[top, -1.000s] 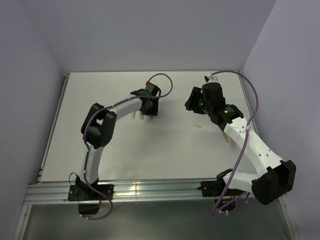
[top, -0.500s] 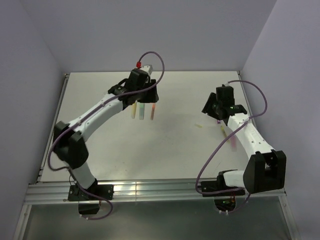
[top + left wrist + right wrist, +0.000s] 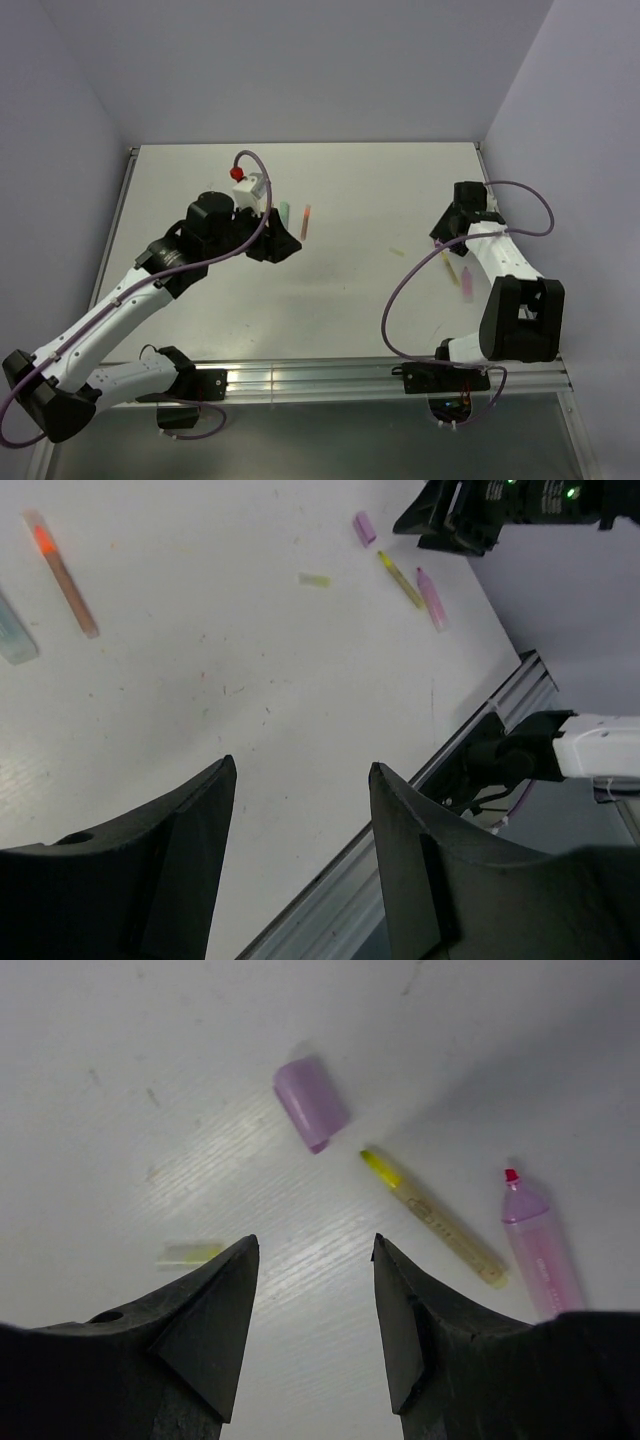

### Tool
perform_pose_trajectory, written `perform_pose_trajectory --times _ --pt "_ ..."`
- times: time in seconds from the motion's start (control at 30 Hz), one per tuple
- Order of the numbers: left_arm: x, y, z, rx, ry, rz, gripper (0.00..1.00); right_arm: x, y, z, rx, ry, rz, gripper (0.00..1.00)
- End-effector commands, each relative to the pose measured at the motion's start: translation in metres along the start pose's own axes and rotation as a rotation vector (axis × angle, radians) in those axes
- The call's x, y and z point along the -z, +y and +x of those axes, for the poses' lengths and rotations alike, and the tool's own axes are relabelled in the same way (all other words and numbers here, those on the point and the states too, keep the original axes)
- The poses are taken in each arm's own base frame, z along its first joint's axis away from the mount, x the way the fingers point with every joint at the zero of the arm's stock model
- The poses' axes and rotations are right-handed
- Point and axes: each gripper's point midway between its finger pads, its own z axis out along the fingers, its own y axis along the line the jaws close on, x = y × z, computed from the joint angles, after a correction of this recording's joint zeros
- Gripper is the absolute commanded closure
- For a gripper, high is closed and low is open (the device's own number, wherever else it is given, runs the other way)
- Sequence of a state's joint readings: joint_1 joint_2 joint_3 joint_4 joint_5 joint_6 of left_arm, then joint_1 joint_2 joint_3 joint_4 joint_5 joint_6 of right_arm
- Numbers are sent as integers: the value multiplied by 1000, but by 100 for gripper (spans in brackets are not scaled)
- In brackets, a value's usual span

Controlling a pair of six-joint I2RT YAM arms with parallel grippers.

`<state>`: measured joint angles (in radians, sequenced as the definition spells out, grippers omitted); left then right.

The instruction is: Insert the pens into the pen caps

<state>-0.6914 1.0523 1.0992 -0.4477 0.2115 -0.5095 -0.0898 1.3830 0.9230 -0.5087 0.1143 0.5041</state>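
Note:
An orange-red pen and a mint-teal pen lie side by side at mid-table. My left gripper hovers just near of them, open and holding nothing. On the right lie a purple pen cap, a slim yellow pen, a pink pen and a small yellow pen cap. My right gripper hangs open above these, touching none of them.
The aluminium rail runs along the table's near edge. The right wall stands close behind the right arm. The table's left edge rail borders the left arm.
The left arm has swung back toward the near left, uncovering the orange-red and mint-teal pens, and its jaws have widened. The right arm has drawn back to the right.

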Motion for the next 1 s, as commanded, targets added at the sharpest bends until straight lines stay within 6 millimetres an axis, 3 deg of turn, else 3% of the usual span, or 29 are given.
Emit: perform_pose_trajectory --times 0.0,0.3,0.7,0.97 --pt "-12 10 19 -19 50 12 39 -5 -27 3 10 21 123 43" --pt "-21 24 29 -11 89 37 40 -18 -51 8 63 84 254 43" --pt "-27 33 38 -13 107 12 40 -47 -54 19 102 159 290 44" --pt "-30 35 41 -8 116 11 40 -53 -53 24 106 172 283 44"
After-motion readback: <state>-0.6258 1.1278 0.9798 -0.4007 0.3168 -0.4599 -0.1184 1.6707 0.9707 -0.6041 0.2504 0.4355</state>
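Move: Below and slightly behind the right hand lies the yellow pen, its middle about 3 cm back, 4 cm to the right and 8 cm down. From that hand the purple cap is some 6 cm ahead, the pink pen about 9 cm back and 9 cm right, and the pale yellow cap 1 cm ahead and 11 cm left, all on the table. From the left hand the yellow pen is roughly 48 cm right, 6 cm ahead and 28 cm down. Sinking about 7.5 cm towards the yellow pen, the empty right hand also drifts some 3 cm right and 3 cm back, its wrist tipping about 20 degrees so the fingers point almost straight down. The fingers stay open astride the pen's barrel, slowing at the end. The left hand, empty and open, sinks 6.5 cm, mostly early on. ##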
